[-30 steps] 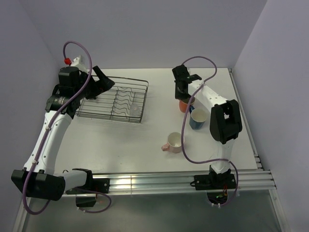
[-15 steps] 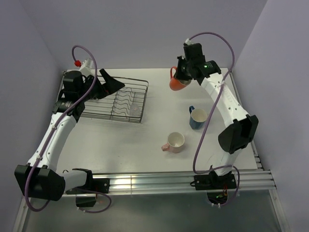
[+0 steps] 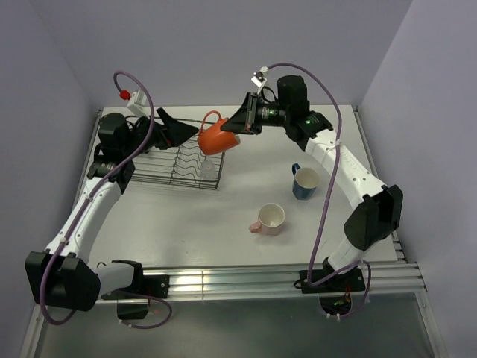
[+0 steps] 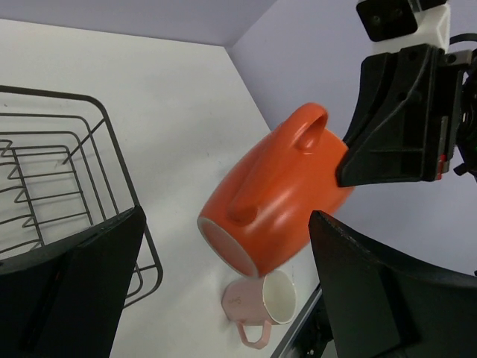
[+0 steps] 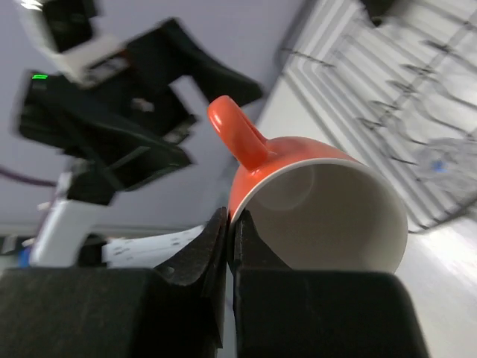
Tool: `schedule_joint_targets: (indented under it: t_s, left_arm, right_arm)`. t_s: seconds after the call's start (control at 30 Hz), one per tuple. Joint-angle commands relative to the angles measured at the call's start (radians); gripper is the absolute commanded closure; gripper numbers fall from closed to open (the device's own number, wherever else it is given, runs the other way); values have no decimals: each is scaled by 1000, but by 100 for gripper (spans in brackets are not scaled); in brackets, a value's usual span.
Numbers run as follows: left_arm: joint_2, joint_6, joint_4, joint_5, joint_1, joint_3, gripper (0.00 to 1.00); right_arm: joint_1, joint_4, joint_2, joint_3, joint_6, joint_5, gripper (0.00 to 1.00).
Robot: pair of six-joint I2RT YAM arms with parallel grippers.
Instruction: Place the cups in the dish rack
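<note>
My right gripper (image 3: 240,123) is shut on the rim of the orange mug (image 3: 216,137) and holds it tilted in the air above the right end of the dish rack (image 3: 149,173). In the right wrist view the jaws (image 5: 232,221) pinch the mug's wall (image 5: 313,212). My left gripper (image 3: 179,131) is open over the rack, and the orange mug (image 4: 287,186) hangs just ahead of its spread fingers (image 4: 82,287). A clear glass tumbler (image 3: 209,171) stands in the rack. The blue mug (image 3: 305,182) and the pink mug (image 3: 270,219) sit on the table. The dark brown mug is out of view.
The rack's upright dividers (image 3: 190,153) run along its middle. The pink mug (image 4: 261,306) lies below the orange mug in the left wrist view. The walls close in at the back and on both sides.
My right gripper lifted the orange mug from beside the blue mug and carried it left to the rack's right end. My left gripper swung right towards it.
</note>
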Motion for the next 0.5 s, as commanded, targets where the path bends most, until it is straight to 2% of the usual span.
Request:
schedule_joint_targets:
  t_s: [0.0, 0.2, 0.33, 0.47]
  left_arm:
    - [-48, 4, 132, 41, -9, -40, 1]
    - [-75, 28, 165, 42, -75, -57, 1]
    - [-108, 14, 225, 77, -113, -78, 1]
    - [-111, 25, 196, 87, -133, -66, 1]
  right_arm:
    - [2, 416, -48, -19, 237, -205, 100]
    - [4, 689, -24, -90, 488, -265, 100]
    - [8, 813, -11, -131, 580, -271, 100]
    - [8, 928, -2, -144, 656, -277, 100]
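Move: The orange mug, pinched at its rim by the right hand, lies about 10 cm to the right of the open left fingers, some 3 cm back and nearly level. From the right hand, the left gripper is roughly 12 cm left, 1 cm ahead and 2 cm lower. Far below, the glass in the dish rack is about 7 cm ahead and 6 cm right of the left hand, and the rack's middle 12 cm ahead and 5 cm left of the left hand. Back, to the right and a little up, about 7 cm in all, the left hand swings in towards the orange mug, its fingers staying wide open while they tip up and turn clockwise some 10 degrees each. The right hand keeps its rim pinch and raises the mug about 6 cm, drawing back 3 cm and rolling its fingertips upward by roughly 20 degrees with a slight counter-clockwise turn. ##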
